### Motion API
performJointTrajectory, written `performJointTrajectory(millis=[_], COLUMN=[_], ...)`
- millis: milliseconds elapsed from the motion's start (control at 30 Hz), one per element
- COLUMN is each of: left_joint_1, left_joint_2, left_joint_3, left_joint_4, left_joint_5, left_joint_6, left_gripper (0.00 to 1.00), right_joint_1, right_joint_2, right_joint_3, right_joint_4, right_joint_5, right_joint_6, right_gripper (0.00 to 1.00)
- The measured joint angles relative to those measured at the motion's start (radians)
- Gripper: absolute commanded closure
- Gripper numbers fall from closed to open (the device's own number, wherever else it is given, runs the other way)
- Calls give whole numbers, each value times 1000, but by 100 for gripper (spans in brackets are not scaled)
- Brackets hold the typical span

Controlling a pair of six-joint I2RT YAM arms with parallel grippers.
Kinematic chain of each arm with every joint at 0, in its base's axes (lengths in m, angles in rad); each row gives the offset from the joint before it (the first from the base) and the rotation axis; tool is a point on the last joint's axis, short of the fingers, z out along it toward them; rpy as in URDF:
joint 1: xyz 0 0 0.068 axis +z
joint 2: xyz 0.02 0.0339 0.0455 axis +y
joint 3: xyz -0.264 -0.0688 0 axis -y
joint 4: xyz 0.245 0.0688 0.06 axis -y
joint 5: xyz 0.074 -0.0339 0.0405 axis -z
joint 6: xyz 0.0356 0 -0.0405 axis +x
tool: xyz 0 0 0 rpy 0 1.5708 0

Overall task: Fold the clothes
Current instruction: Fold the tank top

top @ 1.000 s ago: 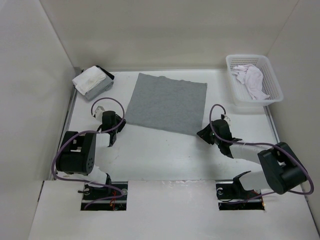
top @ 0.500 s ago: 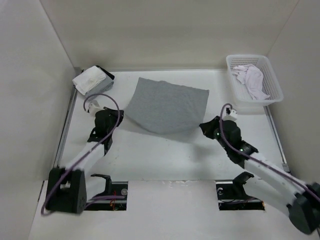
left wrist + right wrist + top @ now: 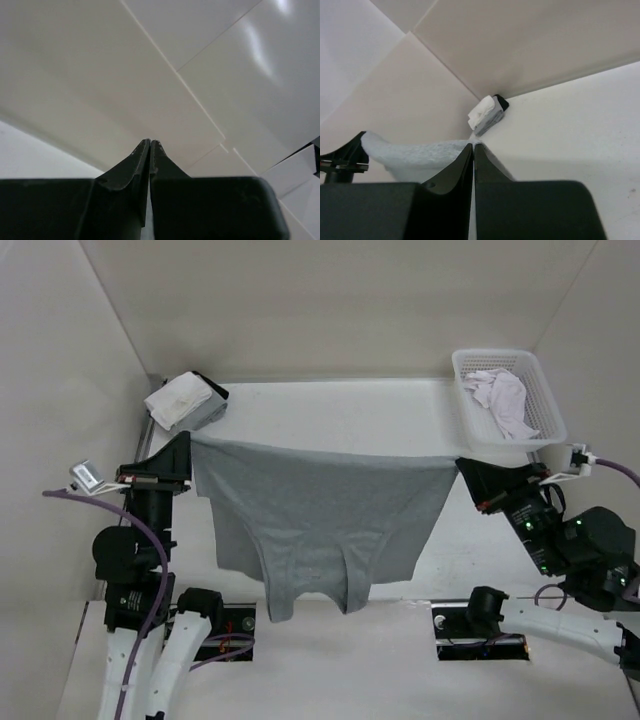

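Observation:
The clothes [image 3: 320, 510], a plain grey T-shirt, hang in the air, stretched by the hem between my two grippers. The sleeves and neck dangle toward the near edge. My left gripper [image 3: 190, 441] is raised at the left and shut on one upper corner. My right gripper [image 3: 459, 466] is raised at the right and shut on the other corner. In the right wrist view the grey fabric [image 3: 415, 152] runs left from my shut right gripper [image 3: 473, 146] to the left gripper [image 3: 345, 156]. In the left wrist view my left gripper [image 3: 150, 142] points at the wall and no cloth shows beyond the tips.
A white mesh basket [image 3: 466, 390] with a white garment [image 3: 502, 396] stands at the back right. A small stack of folded clothes, white on top of grey, sits in the back left corner, also the stack [image 3: 486, 116] in the right wrist view. The white table [image 3: 340, 405] is walled on three sides.
The shirt lay flat on the table a second ago. Both grippers shut on its near corners, and both arms rose and spread, lifting it so it hangs open.

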Motion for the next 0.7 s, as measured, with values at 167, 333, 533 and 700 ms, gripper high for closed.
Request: performJointTrajectory(millis=[167, 333, 533, 700], left_joint_1=[-3, 31, 82, 113], left_joint_2=[89, 341, 842, 1205], left_joint_3=[-78, -194, -194, 19], left_joint_4=[-30, 18, 187, 233], left_joint_5=[-2, -3, -7, 14], left_joint_6=[0, -1, -15, -21], left_gripper=[99, 99, 99, 99], right_joint_1=[-100, -478, -827, -927], right_joint_2=[93, 299, 824, 1186], right_joint_3=[-59, -196, -193, 24], right_joint_4=[18, 119, 320, 356], right_joint_5=[-16, -301, -642, -793], right_joint_6=[-39, -1, 99, 145], right_gripper=[94, 94, 96, 96])
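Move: The left hand holds one corner of the tank top high up; the bare far table it is being swung over has its middle about 31 cm ahead, 20 cm to the right and 45 cm below, and the folded stack stands about 32 cm ahead and 12 cm left. From the right hand, that table spot is some 34 cm ahead, 22 cm left and 42 cm down, with the basket about 37 cm ahead and 18 cm right. Keeping their shut grip on the two upper corners of the hanging tank top, both hands swing it down and forward together towards the far part of the table, sinking some 30 to 35 cm while reaching out 25 to 30 cm, with the drop easing off near the end as the forward travel goes on. The wrists tip their fingers downward on the way, the left by about 55 degrees and the right by about 40, so the held edge runs out ahead between the folded stack and the basket and the hanging part trails back towards the bases. ##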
